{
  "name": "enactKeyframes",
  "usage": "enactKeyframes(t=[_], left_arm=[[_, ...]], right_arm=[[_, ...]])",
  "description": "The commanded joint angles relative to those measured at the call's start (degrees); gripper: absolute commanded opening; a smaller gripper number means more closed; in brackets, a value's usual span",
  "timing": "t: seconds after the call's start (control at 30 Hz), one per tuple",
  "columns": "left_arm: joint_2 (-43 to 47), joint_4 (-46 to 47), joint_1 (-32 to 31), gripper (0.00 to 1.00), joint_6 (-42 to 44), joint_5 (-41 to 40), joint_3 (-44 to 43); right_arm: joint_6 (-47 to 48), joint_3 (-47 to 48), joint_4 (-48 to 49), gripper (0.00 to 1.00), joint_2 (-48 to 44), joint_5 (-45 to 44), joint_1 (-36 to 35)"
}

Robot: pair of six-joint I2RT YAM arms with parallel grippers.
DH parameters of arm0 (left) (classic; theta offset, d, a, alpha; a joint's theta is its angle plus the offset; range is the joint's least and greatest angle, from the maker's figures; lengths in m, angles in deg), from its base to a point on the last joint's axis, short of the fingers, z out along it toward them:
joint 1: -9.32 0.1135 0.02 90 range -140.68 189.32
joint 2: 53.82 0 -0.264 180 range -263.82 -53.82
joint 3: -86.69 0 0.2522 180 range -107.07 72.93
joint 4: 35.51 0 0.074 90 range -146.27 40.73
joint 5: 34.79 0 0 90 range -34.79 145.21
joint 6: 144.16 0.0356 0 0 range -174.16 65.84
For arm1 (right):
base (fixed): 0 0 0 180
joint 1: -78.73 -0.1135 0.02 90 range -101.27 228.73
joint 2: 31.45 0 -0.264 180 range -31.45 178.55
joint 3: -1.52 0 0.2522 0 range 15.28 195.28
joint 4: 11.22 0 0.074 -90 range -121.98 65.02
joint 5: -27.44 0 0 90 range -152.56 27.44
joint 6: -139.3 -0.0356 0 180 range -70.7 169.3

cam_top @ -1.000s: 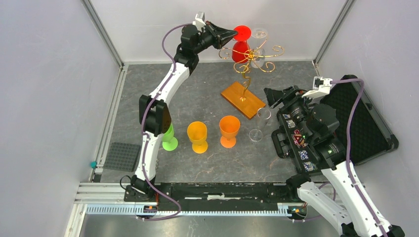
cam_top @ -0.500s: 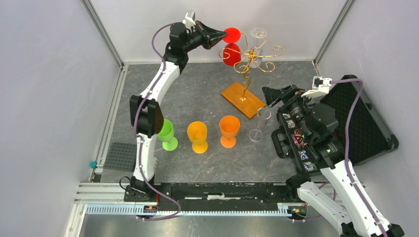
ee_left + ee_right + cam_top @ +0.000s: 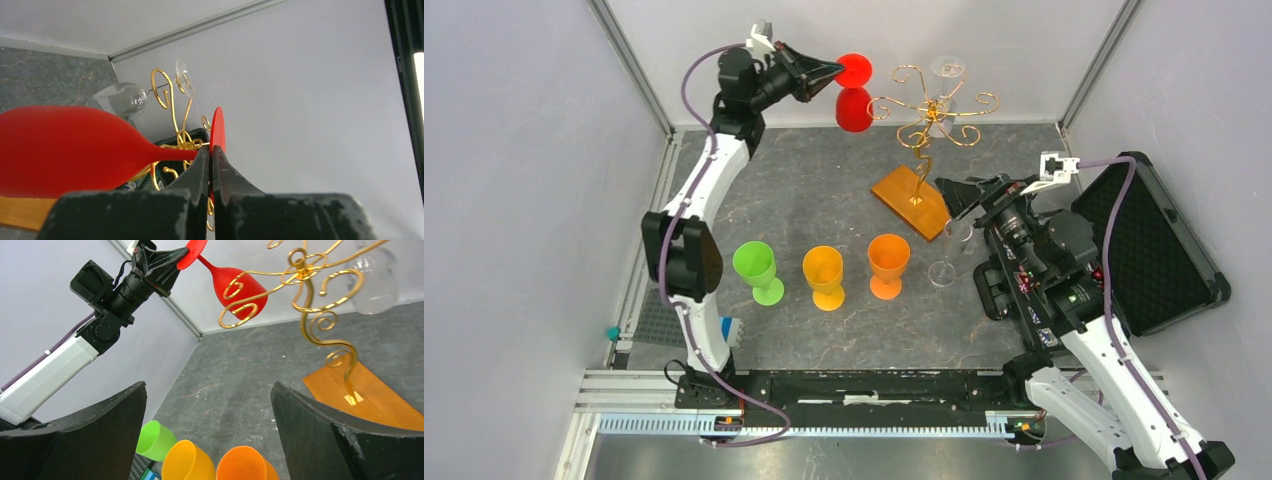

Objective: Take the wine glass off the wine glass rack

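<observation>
My left gripper is shut on the foot disc of a red wine glass, holding it high in the air, bowl hanging down, just left of the curled arms of the gold wire rack. In the left wrist view the fingers pinch the red foot, with the bowl to the left and the rack behind. A clear wine glass hangs on the rack's far side. The rack's amber base lies on the floor. My right gripper is open and empty beside the base.
Green, yellow and orange goblets stand in a row. A clear glass stands by my right arm. An open black case lies at the right, a grey studded plate at the left. Walls are close behind the rack.
My left gripper has moved left with the red glass, drawing it away from the rack's arms. My right gripper has edged left toward the rack's base.
</observation>
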Motion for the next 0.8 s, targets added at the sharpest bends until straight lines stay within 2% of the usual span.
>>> enactKeyframes(t=[0.0, 0.13, 0.3, 0.37, 0.67, 0.77], left_arm=[[10.62, 4.60, 4.04, 0.02, 3.58, 2.30, 3.07], [17.96, 9.60, 6.46, 0.02, -0.92, 2.39, 9.51], [25.06, 35.45, 6.92, 0.02, -23.43, 1.96, 18.46], [28.42, 40.61, 6.97, 0.02, -28.97, 0.00, 22.10], [44.07, 47.56, 6.78, 0.02, -40.55, -9.03, 36.00], [48.39, 45.28, 6.49, 0.02, -40.93, -10.18, 37.53]], right_arm=[[-3.16, -0.87, 9.56, 0.98, 2.15, 5.92, 0.14], [-8.36, -3.09, 18.20, 0.98, 4.34, 7.40, -1.30], [-12.77, -5.92, 35.32, 0.98, 7.40, 3.21, -8.20], [-13.31, -4.43, 39.62, 0.98, 9.78, 2.92, -9.96], [-13.60, 7.57, 53.02, 0.98, 22.46, 6.39, -15.27], [-13.18, 11.30, 55.63, 0.97, 25.81, 6.91, -16.67]])
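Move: From the left fingers, which still pinch the upside-down red wine glass at its foot, the open right gripper lies about 24 cm back, 17 cm to the right and 3 cm lower. The rack's hub is roughly 17 cm right and 6 cm back of these fingers; the clear hanging glass is level ahead, 20 cm right. From the right hand, the red glass's middle lies 24 cm ahead, 15 cm left, 5 cm lower; the hub is 17 cm straight ahead, the clear glass 24 cm ahead and 3 cm right. Drawing the red wine glass back about 26 cm, the left hand lifts it some 20 cm and carries it farther left from the rack, rolling and tipping up so the bowl swings out to the right. Meanwhile the empty right hand, jaws wide open, goes left, then also up, towards the glass, rolling its left side up and turning counter-clockwise. ##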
